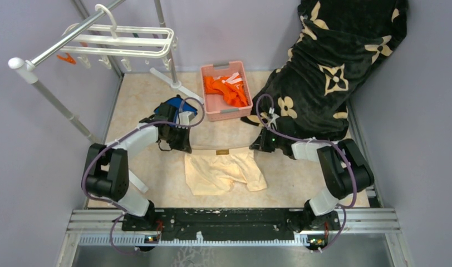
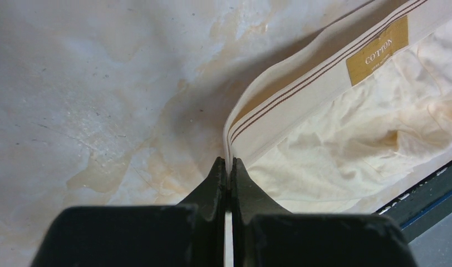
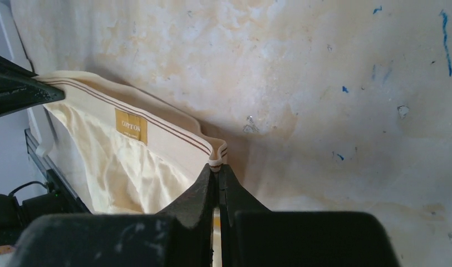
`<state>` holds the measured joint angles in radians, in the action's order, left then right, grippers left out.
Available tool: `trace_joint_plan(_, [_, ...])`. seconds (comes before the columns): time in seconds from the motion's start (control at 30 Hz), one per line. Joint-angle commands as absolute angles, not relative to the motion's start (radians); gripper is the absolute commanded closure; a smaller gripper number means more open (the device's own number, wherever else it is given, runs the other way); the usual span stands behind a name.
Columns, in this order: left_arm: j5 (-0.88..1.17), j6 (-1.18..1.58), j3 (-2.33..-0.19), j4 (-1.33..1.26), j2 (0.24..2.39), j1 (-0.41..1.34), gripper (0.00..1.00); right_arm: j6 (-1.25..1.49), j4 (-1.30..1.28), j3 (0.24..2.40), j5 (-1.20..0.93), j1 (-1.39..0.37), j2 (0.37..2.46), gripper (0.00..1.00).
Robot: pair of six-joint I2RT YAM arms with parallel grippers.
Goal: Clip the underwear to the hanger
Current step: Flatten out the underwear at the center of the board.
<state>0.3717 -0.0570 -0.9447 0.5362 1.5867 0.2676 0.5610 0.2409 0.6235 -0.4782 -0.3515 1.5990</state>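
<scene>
The pale peach underwear [image 1: 224, 171] lies on the table between the arms, its waistband with a gold label [image 1: 222, 152] stretched across the far side. My left gripper [image 1: 183, 146] is shut on the waistband's left end [image 2: 228, 161]. My right gripper [image 1: 258, 146] is shut on the waistband's right end [image 3: 217, 162]. The striped band and label [image 3: 131, 127] run between the two grips. The white hanger [image 1: 121, 41] hangs by its hook on the grey rack pole at the far left, small clips dangling under its bars.
A pink basket [image 1: 226, 90] with orange clothes stands at the back centre. A blue folded cloth [image 1: 178, 105] lies behind my left gripper. A dark flowered blanket [image 1: 329, 61] fills the far right. The rack's leg [image 1: 173, 80] crosses the back left.
</scene>
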Motion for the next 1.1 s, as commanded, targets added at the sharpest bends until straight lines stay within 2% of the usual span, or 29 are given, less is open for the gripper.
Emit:
trace_joint_plan(0.0, [0.459,-0.078,-0.939,0.483,1.449,0.256,1.0,0.496,0.229,0.642,-0.424,-0.359,1.409,1.0])
trace_joint_plan(0.33, [0.616,-0.086,-0.899,0.364,1.036,0.256,1.0,0.261,0.136,0.622,-0.426,-0.357,0.921,1.0])
trace_joint_plan(0.5, [0.599,-0.06,-0.905,0.383,0.897,0.256,1.0,0.218,0.01,0.666,-0.408,-0.357,0.714,1.0])
trace_joint_plan(0.77, [0.503,0.021,-0.993,0.615,0.771,0.256,1.0,0.29,-0.31,0.816,-0.466,-0.358,0.547,1.0])
trace_joint_plan(1.07, [0.292,0.3,-1.108,1.056,0.708,0.256,1.0,0.473,-0.794,0.972,-0.458,-0.359,0.472,1.0])
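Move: I already hold the waistband by its two corners, just over the board. The middle of the underwear lies about 12 cm to the right of my left hand, 8 cm back and 3 cm below; from my right hand it is some 10 cm left and 8 cm back. The blue cloth is about 14 cm ahead of my left hand and 5 cm left; the pink basket stands about 23 cm ahead of it, 13 cm right. Keeping both fingertip pinches shut on the waistband corners, I swing the underwear quickly up off the board, then draw it back towards myself as the rise tapers off: my left hand climbs about 25 cm and my right nearly 30. Both wrists tip their fingers up by some 40 degrees, and my right hand also pulls outward, away from the left, spreading the waistband. ##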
